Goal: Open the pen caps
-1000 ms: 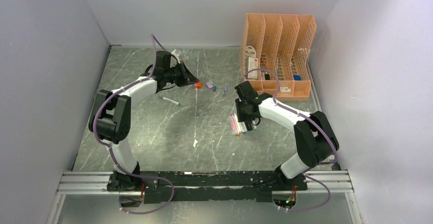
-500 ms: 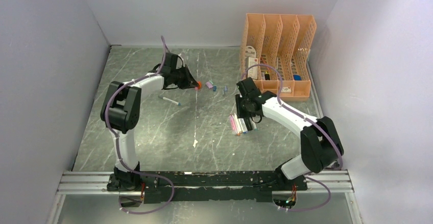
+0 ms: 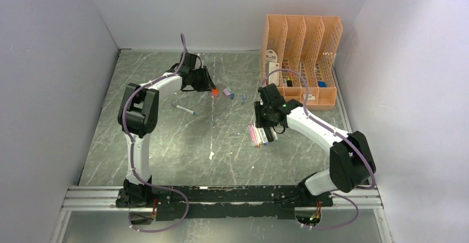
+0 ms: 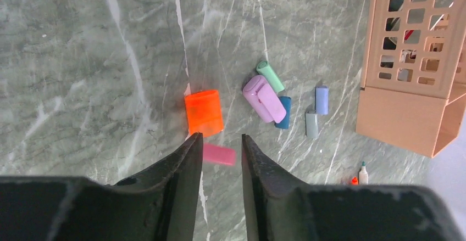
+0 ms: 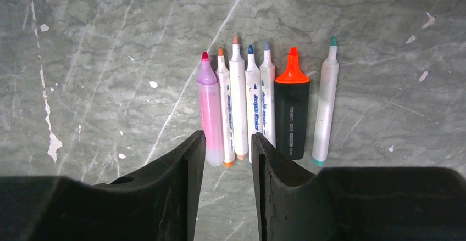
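The pen caps lie loose at the back middle. In the left wrist view I see an orange cap point(image 4: 204, 112), a lilac one point(image 4: 264, 98), a green one point(image 4: 270, 76), a blue one point(image 4: 283, 112), a pale blue one point(image 4: 321, 99) and a grey one point(image 4: 311, 124). My left gripper point(image 4: 220, 139) is open just above them point(image 3: 209, 87). A blurred pink cap point(image 4: 220, 155) shows between its fingertips, clear of the right finger. Several uncapped pens point(image 5: 258, 106) lie in a row point(image 3: 259, 135). My right gripper point(image 5: 226, 136) is open and empty above their rear ends.
A peach mesh file organiser point(image 3: 301, 60) stands at the back right, close to the caps; its corner shows in the left wrist view point(image 4: 406, 115). One thin white pen point(image 3: 184, 109) lies alone left of centre. Grey walls close in both sides.
My left gripper has moved right and farther back, over the cluster of caps. The right arm has shifted only slightly above the row of pens.
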### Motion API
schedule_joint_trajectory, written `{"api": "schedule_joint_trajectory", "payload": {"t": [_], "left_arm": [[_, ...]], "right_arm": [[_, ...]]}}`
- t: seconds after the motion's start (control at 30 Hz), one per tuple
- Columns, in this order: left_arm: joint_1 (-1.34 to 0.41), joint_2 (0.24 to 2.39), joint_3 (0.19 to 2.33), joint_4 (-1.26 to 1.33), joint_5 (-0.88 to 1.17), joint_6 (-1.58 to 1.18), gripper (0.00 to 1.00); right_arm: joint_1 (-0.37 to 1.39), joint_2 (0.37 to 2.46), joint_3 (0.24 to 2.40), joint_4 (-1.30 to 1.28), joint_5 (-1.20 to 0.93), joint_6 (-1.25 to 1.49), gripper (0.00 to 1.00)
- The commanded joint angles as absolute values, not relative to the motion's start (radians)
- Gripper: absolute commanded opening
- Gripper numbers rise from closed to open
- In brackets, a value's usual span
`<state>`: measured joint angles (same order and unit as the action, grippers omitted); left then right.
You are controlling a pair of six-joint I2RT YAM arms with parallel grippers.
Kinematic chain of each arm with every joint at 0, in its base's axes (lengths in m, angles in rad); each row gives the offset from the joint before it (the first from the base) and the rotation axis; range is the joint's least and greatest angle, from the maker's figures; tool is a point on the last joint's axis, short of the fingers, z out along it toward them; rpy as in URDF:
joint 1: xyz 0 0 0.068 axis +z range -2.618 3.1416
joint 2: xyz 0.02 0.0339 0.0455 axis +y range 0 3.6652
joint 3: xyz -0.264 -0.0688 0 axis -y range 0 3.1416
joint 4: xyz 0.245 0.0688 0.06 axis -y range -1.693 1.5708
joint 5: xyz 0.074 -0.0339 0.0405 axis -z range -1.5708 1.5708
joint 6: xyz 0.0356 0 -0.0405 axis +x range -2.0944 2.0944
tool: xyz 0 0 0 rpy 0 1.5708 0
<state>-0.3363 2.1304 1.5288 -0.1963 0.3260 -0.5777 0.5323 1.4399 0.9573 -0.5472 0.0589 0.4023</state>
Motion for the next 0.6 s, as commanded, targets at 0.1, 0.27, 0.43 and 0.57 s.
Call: {"api": "schedule_joint_trajectory", "payload": {"t": [0.1,0.27,0.43,0.57], "left_arm": [[-0.344,2.120,1.573,-0.267,0.324,-0.540,0.44],[-0.318,2.037,1.540,-0.324,0.291,-0.564,0.49],[-0.257,1.882,1.442,-0.407,0.262,-0.610,0.59],[-0.238,1.835,1.436,-0.571,0.140,-0.650,0.63]], "right_arm": [[0.537,1.419,0.946,-0.536,0.037,0.398,0.37],[0.537,1.409,0.948,-0.539,0.033,0.393,0.37],[0.537,1.396,0.940,-0.535,0.014,0.388,0.37],[0.538,1.397,0.932,-0.515,-0.009,0.384,0.38]]}}
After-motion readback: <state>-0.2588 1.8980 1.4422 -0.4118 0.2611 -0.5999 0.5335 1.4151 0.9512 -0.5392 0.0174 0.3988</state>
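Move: The last capped marker, the dark-capped one, lies about 12 cm to the left of the left hand and 8 cm back from it, some 2 cm lower. The small red cap is practically under the parted fingertips, about 1 cm back; the orange cap sits 2 cm ahead of the hand, and the purple cap is also 2 cm ahead but 5 cm to the right. From the right hand, that marker is roughly 28 cm left and 10 cm ahead, about 5 cm lower. The red cap, already loose between the left hand's parted fingers, is left behind: the hand first eases back about 1 cm as the fingers spread wider, then sweeps left and up with some further back, gathering speed, about 6 cm left and 5 cm up in all, away from the caps and towards the capped marker. The wrist turns slightly counter-clockwise, under 10 degrees. ##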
